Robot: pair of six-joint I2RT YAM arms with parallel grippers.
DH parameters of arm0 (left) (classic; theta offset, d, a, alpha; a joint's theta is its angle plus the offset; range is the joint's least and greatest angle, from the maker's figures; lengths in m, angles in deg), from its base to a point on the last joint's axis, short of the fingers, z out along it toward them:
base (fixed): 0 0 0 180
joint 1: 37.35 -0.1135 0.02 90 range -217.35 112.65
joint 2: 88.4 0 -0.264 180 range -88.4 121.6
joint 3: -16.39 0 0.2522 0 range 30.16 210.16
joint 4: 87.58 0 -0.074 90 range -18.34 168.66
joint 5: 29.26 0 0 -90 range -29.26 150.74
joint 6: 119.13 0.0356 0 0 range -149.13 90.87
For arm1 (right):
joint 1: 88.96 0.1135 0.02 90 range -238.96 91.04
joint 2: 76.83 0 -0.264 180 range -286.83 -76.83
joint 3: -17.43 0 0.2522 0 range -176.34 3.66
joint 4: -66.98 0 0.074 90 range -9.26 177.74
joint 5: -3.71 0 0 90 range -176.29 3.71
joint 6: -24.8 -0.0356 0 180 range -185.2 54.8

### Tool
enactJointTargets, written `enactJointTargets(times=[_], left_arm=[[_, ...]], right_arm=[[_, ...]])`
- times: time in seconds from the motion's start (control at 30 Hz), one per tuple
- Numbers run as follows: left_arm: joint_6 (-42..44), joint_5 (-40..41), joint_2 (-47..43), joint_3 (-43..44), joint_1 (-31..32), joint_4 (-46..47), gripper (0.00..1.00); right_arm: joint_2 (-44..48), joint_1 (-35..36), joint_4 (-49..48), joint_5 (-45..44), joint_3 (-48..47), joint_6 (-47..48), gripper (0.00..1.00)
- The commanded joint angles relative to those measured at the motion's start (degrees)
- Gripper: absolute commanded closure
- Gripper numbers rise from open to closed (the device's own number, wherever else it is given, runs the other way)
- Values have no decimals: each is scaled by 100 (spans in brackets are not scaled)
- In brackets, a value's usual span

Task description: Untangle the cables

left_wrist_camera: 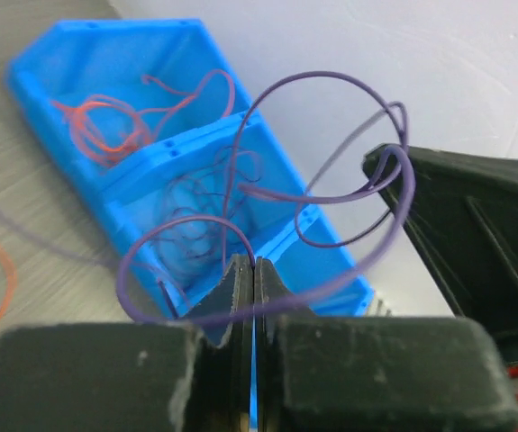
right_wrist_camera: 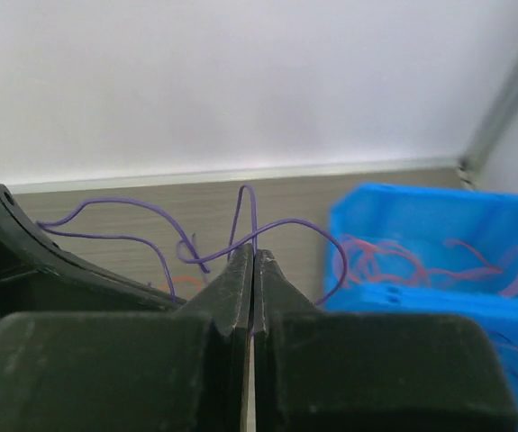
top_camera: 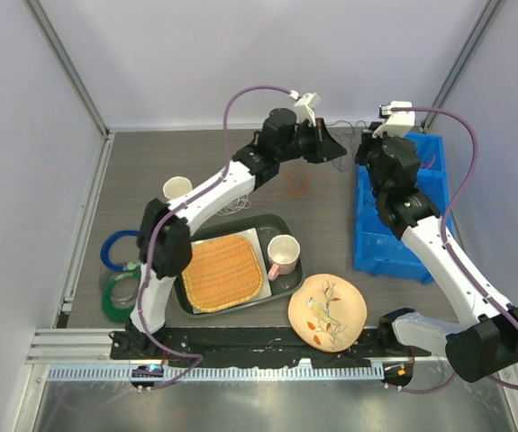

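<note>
High over the back of the table my left gripper [top_camera: 336, 148] and right gripper [top_camera: 363, 153] face each other closely. Each is shut on the same thin purple cable [top_camera: 349, 144]. In the left wrist view the left gripper [left_wrist_camera: 254, 265] pinches the purple cable [left_wrist_camera: 326, 76] at its tips, and the cable curls in wide loops toward the right gripper's black body [left_wrist_camera: 475, 234]. In the right wrist view the right gripper [right_wrist_camera: 253, 256] pinches the purple cable [right_wrist_camera: 295, 221], which trails left. An orange cable [top_camera: 299, 185] and a white cable [top_camera: 236, 205] lie on the table.
A blue bin [top_camera: 371, 247] at the right holds red-orange cables [left_wrist_camera: 105, 126] in one compartment and purple ones [left_wrist_camera: 195, 225] in another. Nearer are a dark tray [top_camera: 277, 290] with a woven mat [top_camera: 222, 270] and pink mug [top_camera: 283, 255], a plate [top_camera: 327, 310], a cream cup [top_camera: 177, 189] and tape rings [top_camera: 119, 270].
</note>
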Motion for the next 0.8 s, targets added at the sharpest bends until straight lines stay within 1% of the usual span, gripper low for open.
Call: enactJointTargets(times=[0.0, 0.07, 0.1, 0.2, 0.27, 0.3, 0.37, 0.4, 0.43, 0.47, 0.53, 0.57, 0.6, 0.63, 0.67, 0.7, 0.77], left_arm=[[-1032, -1309, 1303, 1370, 212, 938, 100], [-1157, -1371, 1719, 1820, 405, 1052, 100], [-1219, -1345, 2043, 2232, 485, 1044, 100], [-1316, -1240, 2467, 2822, 740, 878, 98], [-1290, -1082, 2696, 2895, 897, 772, 95], [-1255, -881, 2740, 2860, 942, 728, 93], [-1080, -678, 2846, 2860, 1056, 562, 87], [-1026, -590, 2872, 2869, 1074, 491, 80], [-948, -415, 2907, 2877, 1100, 334, 62], [-825, -309, 2908, 2877, 1118, 245, 52], [-693, -28, 2873, 2860, 1118, 148, 40], [-570, 60, 2829, 2860, 1118, -35, 36], [-508, 96, 2794, 2816, 1118, -89, 29], [-429, 96, 2741, 2790, 1109, -229, 17], [-341, 114, 2593, 2755, 1118, -300, 10], [-166, 131, 2496, 2598, 1118, -362, 1], [63, 158, 2215, 2369, 1109, -555, 0]], right_arm=[[41, -155, 434, -1757, -258, 581, 99], [41, -208, 557, -1908, -267, 715, 99], [41, -252, 601, -1935, -276, 811, 99], [-12, -410, 777, -2032, -311, 917, 99], [-91, -586, 882, -2085, -346, 979, 99], [-126, -638, 918, -2094, -355, 988, 99], [-214, -814, 1005, -2094, -381, 1023, 99], [-231, -841, 1041, -2076, -390, 1040, 99], [-275, -876, 1059, -2041, -399, 1084, 99], [-284, -920, 1094, -1954, -399, 1102, 99], [-311, -955, 1120, -1883, -417, 1120, 99], [-345, -990, 1129, -1839, -425, 1102, 99], [-363, -1008, 1129, -1813, -434, 1093, 99], [-381, -1026, 1129, -1812, -434, 1085, 99], [-424, -1060, 1138, -1812, -460, 1050, 99], [-442, -1122, 1147, -1812, -478, 1041, 99], [-495, -1184, 1199, -1847, -513, 1014, 99]])
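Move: Some 17 cm to the right of the left hand, 2 cm nearer the base and 27 cm below it is the blue bin's middle compartment; the right hand, holding the purple cable, has it about 11 cm to the right, 2 cm back and 32 cm down. From the left hand, the orange cable in the bin's far compartment lies some 8 cm ahead, 19 cm right, and the red loop on the table about 9 cm left and level with it, both nearly 30 cm below. Carrying the purple cable over the bin, both hands sweep right: the right one some 13 cm and 5 cm down, turning nearly 30 degrees clockwise and tipping down with its fingers still shut on the cable. The left goes about 15 cm right, sinks 12 cm and draws back, then opens from shut to wide above the bin, letting its part of the cable go. ##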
